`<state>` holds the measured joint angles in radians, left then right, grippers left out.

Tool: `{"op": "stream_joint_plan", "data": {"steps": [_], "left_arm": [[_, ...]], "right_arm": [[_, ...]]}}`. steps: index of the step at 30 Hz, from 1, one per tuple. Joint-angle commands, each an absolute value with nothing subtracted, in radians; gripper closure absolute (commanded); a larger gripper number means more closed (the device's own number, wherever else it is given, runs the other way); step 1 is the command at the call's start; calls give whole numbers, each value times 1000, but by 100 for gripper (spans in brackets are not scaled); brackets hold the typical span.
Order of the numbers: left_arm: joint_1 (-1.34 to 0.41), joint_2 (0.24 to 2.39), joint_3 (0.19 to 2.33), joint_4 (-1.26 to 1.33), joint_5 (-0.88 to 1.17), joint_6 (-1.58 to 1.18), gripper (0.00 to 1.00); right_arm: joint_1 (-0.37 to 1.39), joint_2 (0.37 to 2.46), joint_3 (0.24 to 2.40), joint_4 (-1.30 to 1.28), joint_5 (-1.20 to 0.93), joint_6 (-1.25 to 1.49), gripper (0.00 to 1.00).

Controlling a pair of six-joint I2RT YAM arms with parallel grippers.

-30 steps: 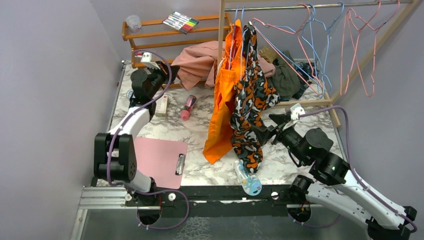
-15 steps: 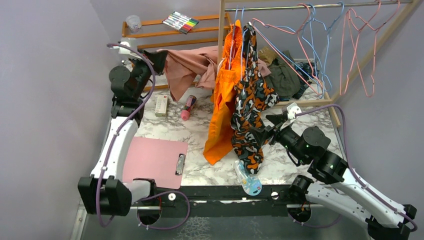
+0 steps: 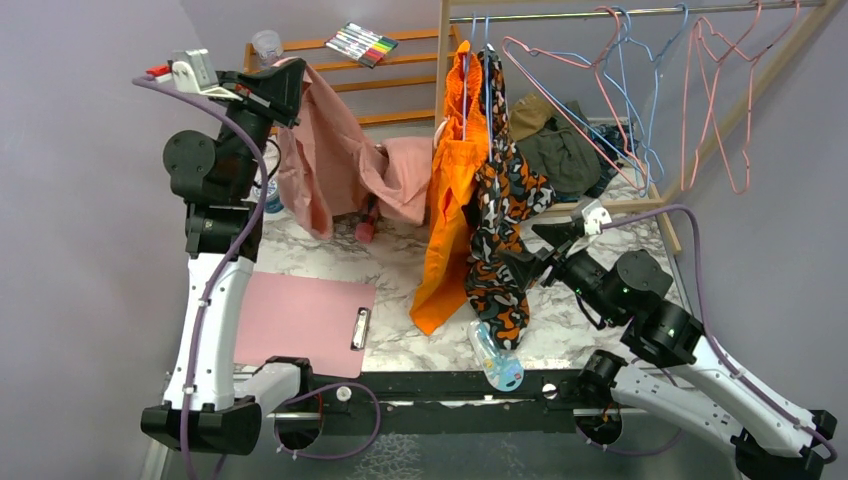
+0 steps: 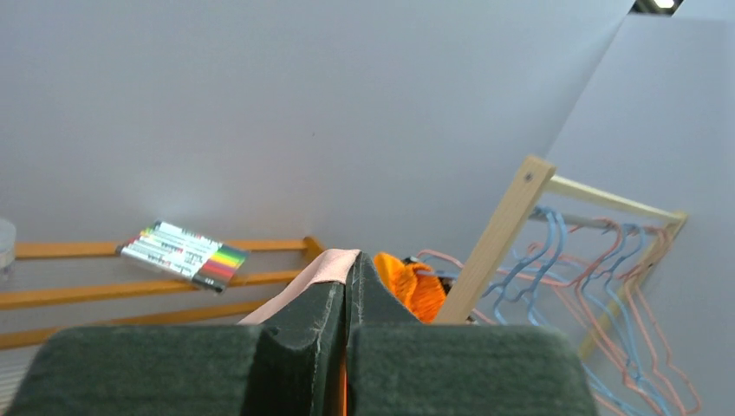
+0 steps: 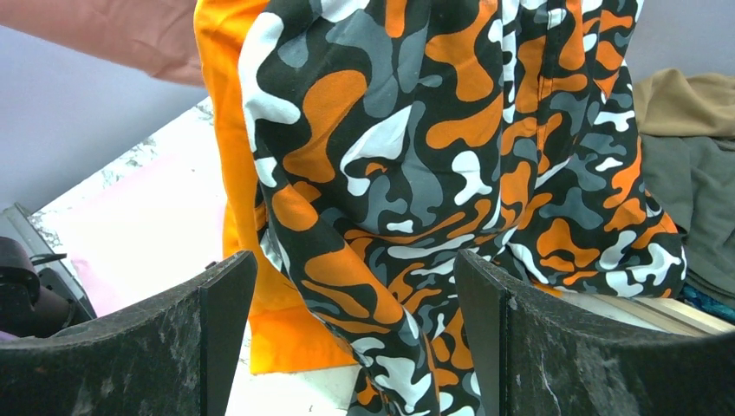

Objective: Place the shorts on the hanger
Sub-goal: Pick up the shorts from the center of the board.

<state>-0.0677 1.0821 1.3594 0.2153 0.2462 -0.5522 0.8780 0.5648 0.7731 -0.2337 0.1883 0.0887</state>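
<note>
My left gripper [image 3: 287, 88] is raised high at the back left, shut on an edge of the dusty-pink shorts [image 3: 335, 170]. They hang from it in a long drape, their far end against the orange garment. In the left wrist view the jaws [image 4: 347, 290] are pressed together with pink shorts fabric [image 4: 322, 269] pinched at the tips. A pink wire hanger [image 3: 688, 110] hangs on the metal rail at the back right, far from both grippers. My right gripper [image 3: 527, 262] is open beside the hanging camouflage garment [image 5: 416, 173], whose folds lie loose between the wide-apart fingers.
An orange garment [image 3: 445, 200] and the camouflage garment [image 3: 505, 200] hang mid-table on blue hangers. A pink clipboard [image 3: 305, 320] lies front left and a clear bottle [image 3: 495, 362] at the front edge. Olive clothes [image 3: 560, 150] are piled at the back right. A marker pack [image 3: 360, 43] sits on the wooden shelf.
My left arm has swung up and to the left, lifting the shorts off the back of the table into the air. The right arm has barely moved and stays open.
</note>
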Motion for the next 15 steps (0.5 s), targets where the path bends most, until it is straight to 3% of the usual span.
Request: {"op": "stream_joint_plan", "data": {"steps": [1, 15], "left_arm": [[-70, 1064, 1482, 236, 219, -619, 100], [-71, 1123, 1746, 260, 332, -820, 100]], "right_arm": [[885, 572, 809, -249, 150, 88, 14], [884, 603, 875, -259, 69, 49, 14]]}}
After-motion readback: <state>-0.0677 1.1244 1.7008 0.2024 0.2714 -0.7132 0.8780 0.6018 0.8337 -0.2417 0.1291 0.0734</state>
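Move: About 7 cm ahead of the left hand, 5 cm to its right and 22 cm below lies the middle of the pink shorts, already pinched by one corner in the shut fingers. The orange trousers hang some 24 cm to the hand's right, 6 cm ahead and 25 cm lower; the pink clipboard lies 15 cm back, 9 cm left and 55 cm down. From the right hand the shorts are about 20 cm ahead and 33 cm left, nearly level. Hoisting the shorts higher, the left hand climbs about 13 cm and draws back some 7 cm towards its base, away from the wooden shelf, without a stop. Its wrist tips the fingers up by roughly 15 degrees, while the closed fingers keep their pinch on the cloth. ##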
